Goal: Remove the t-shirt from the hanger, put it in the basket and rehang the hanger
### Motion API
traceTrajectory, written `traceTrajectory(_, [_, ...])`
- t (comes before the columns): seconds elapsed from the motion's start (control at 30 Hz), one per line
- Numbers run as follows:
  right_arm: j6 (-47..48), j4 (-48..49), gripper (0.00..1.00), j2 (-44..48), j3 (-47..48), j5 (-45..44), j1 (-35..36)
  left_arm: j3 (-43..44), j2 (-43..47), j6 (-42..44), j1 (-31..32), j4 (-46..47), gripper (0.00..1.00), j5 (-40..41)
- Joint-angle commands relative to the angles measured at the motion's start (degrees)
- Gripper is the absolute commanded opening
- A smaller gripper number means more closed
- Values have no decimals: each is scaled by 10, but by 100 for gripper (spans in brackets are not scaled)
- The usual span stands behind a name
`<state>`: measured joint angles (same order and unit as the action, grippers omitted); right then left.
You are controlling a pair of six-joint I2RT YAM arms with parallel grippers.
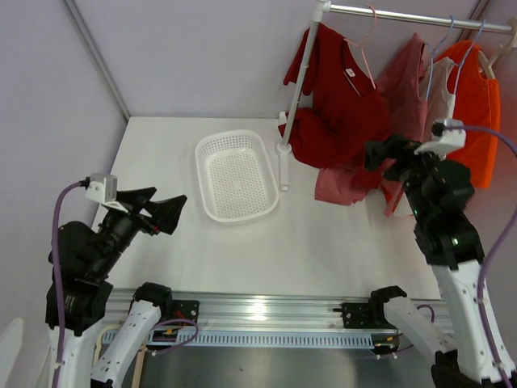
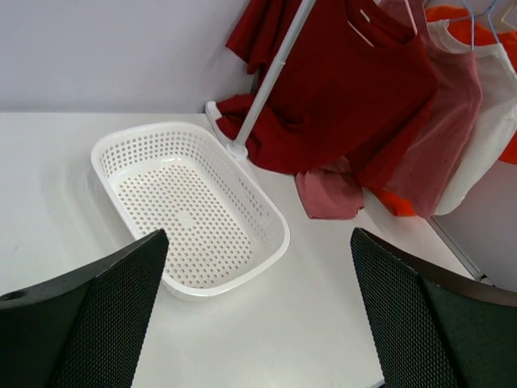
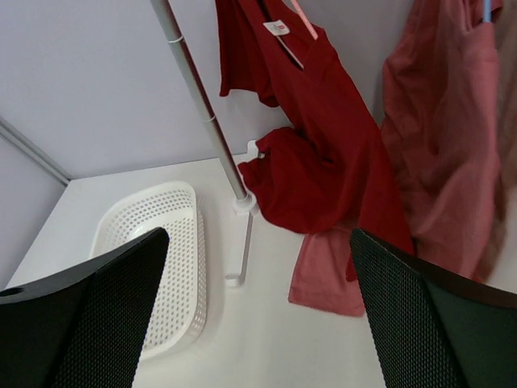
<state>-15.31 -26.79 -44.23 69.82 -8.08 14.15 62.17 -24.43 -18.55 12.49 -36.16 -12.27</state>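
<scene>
A dark red t-shirt [image 1: 343, 105] hangs on a pink hanger [image 1: 361, 44] at the left end of the rail [image 1: 420, 16]; its hem droops onto the table. It also shows in the left wrist view [image 2: 339, 89] and the right wrist view [image 3: 315, 137]. A pink t-shirt [image 1: 404, 81] and an orange-and-white one [image 1: 472, 97] hang to its right. My right gripper [image 1: 380, 153] is open and empty, just right of the red shirt's lower part. My left gripper [image 1: 161, 212] is open and empty, above the table's left side, left of the basket.
A white perforated basket [image 1: 237, 174] lies on the table left of the rack's white upright pole [image 1: 297, 89] and its foot [image 1: 283, 166]. The pink shirt's hem [image 3: 327, 271] lies on the table. Walls close the back and both sides.
</scene>
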Motion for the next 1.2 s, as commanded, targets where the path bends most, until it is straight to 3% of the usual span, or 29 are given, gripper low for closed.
traceTrajectory(0.0, [21, 124, 99, -107, 19, -10, 2, -11, -17, -14, 2, 28, 100, -35])
traceTrajectory(0.13, [77, 216, 99, -222, 105, -27, 2, -26, -6, 3, 2, 42, 99, -21])
traceTrajectory(0.47, [150, 255, 97, -472, 339, -4, -6, -52, 10, 35, 2, 50, 100, 18])
traceTrajectory(0.63, [175, 221, 96, -546, 467, -9, -8, -55, 6, 40, 2, 55, 99, 16])
traceTrajectory(0.73, [187, 206, 91, -589, 520, -12, -10, -59, 7, 40, 2, 58, 100, 16])
traceTrajectory(0.87, [188, 211, 78, -621, 551, -2, -24, -64, 7, 43, 2, 60, 99, 18])
traceTrajectory(0.97, [169, 198, 80, -654, 591, 15, -44, -64, 7, 46, 2, 60, 99, 22])
traceTrajectory(1.17, [173, 211, 73, -691, 630, 35, -63, -68, 6, 49, 2, 62, 99, 25])
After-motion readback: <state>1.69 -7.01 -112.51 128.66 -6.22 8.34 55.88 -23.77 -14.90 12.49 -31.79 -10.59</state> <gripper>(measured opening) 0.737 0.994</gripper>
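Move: The pink hanger on the rod, its neck just under the hook, is some 34 cm ahead of the right hand, 3 cm to the left and 7 cm above. The red t-shirt's body hangs about 30 cm ahead of this hand, 2 cm left, 12 cm below; the dusty-pink shirt some 28 cm ahead, 10 cm right and 10 cm below. From the left hand the hanger is about 48 cm ahead, 50 cm right and 10 cm above. The right hand shoots forward about 32 cm towards the pink hanger, first level and drifting left, then climbing some 10 cm with the fingers tipping up, before it slows, eases down a little and slides about 3 cm right beneath the rod. On the way it rolls some 15 degrees, left side down, and its fingers narrow by about a quarter around the hanger's neck without gripping, while the open left hand sinks and creeps forward slightly. ##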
